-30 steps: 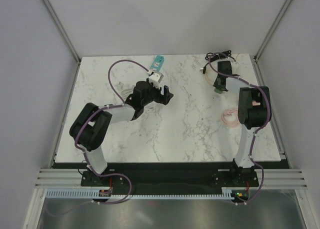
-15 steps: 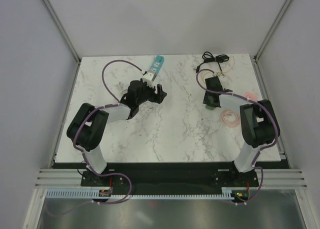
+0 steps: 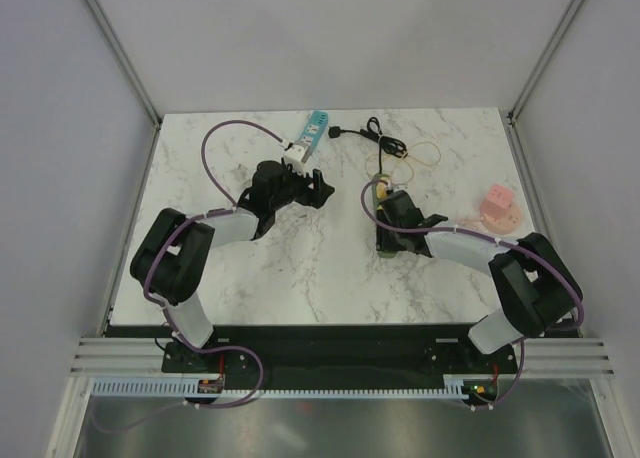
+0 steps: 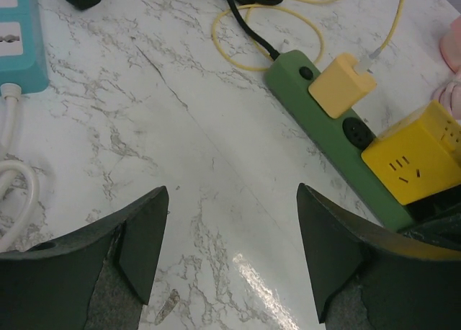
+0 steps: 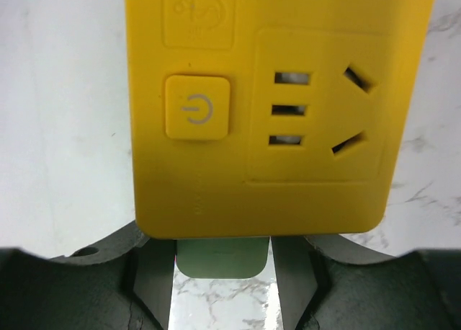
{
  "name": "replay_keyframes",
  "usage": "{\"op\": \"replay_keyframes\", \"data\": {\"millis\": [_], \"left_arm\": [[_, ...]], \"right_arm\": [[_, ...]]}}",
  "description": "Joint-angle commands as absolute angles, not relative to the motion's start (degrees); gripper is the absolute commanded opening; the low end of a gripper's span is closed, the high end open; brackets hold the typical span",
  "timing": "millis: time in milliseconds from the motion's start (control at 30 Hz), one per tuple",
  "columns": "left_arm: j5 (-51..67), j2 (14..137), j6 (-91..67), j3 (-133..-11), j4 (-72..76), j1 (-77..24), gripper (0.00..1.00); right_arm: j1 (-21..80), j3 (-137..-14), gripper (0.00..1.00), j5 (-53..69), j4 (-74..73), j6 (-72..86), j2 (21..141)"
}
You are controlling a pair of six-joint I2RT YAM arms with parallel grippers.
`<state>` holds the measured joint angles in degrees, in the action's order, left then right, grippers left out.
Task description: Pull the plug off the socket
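Observation:
A green power strip lies on the marble table, carrying a small yellow plug with a yellow lead and a big yellow cube adapter. My right gripper is shut on the strip's near end, one finger on each side, right under the cube. From above, that gripper sits mid-table with the plug just beyond it. My left gripper hangs open over bare marble left of the strip, holding nothing; the top view puts it beside the teal strip.
A teal power strip with a white cord lies at the back, left of centre. A black cable and a yellow cable loop trail behind the green strip. A pink object stands at the right.
My right arm has swung left and dragged the green strip from the back right corner to mid-table, cables trailing and the pink object uncovered. The left gripper shifted slightly left, its jaws a little narrower.

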<state>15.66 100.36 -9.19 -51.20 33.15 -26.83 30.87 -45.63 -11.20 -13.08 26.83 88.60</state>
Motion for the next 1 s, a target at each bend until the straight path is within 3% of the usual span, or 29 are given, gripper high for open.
{"op": "replay_keyframes", "data": {"millis": [0,167,267,433,567,967], "left_arm": [[18.1,99.0,-10.8,-51.2,35.5,-26.5,0.79],[18.3,99.1,-11.2,-51.2,35.5,-26.5,0.79],[18.4,99.2,-11.2,-51.2,35.2,-26.5,0.79],[18.2,99.1,-11.2,-51.2,35.2,-26.5,0.79],[17.8,99.0,-11.2,-51.1,35.2,-26.4,0.79],[13.5,98.7,-18.5,-56.7,23.1,-27.3,0.81]], "right_arm": [[34.4,-44.0,0.18,-4.4,-11.5,27.0,87.3],[38.4,-45.5,0.25,-4.0,-11.0,28.5,90.0],[39.8,-46.8,0.39,-4.0,-11.2,29.4,91.0],[40.3,-48.5,0.8,-3.0,-12.8,29.0,89.9],[40.3,-50.1,0.96,-2.2,-14.5,27.8,86.8],[30.2,-47.3,0.96,-8.5,-17.0,30.3,70.3]]}}
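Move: The right hand already grips the green strip near its near end. The spot where it will be let go is about 6 cm to the hand's left and 3 cm back, at the same height. On the strip, the yellow plug stands some 6 cm ahead of the hand, 1 cm left and 4 cm up; the beige plug is 15 cm ahead, 2 cm left, 3 cm up. From the left hand, the yellow plug lies about 16 cm right, 6 cm back and 5 cm lower. Leftward and a little back, the right hand keeps its grip and drags the green strip some 6 cm across the table at constant height, slowing as it turns about 10 degrees counter-clockwise. There the fingers spread wide and let go of the strip, and the hand lifts roughly 9 cm, easing forward and to the right as it clears. ##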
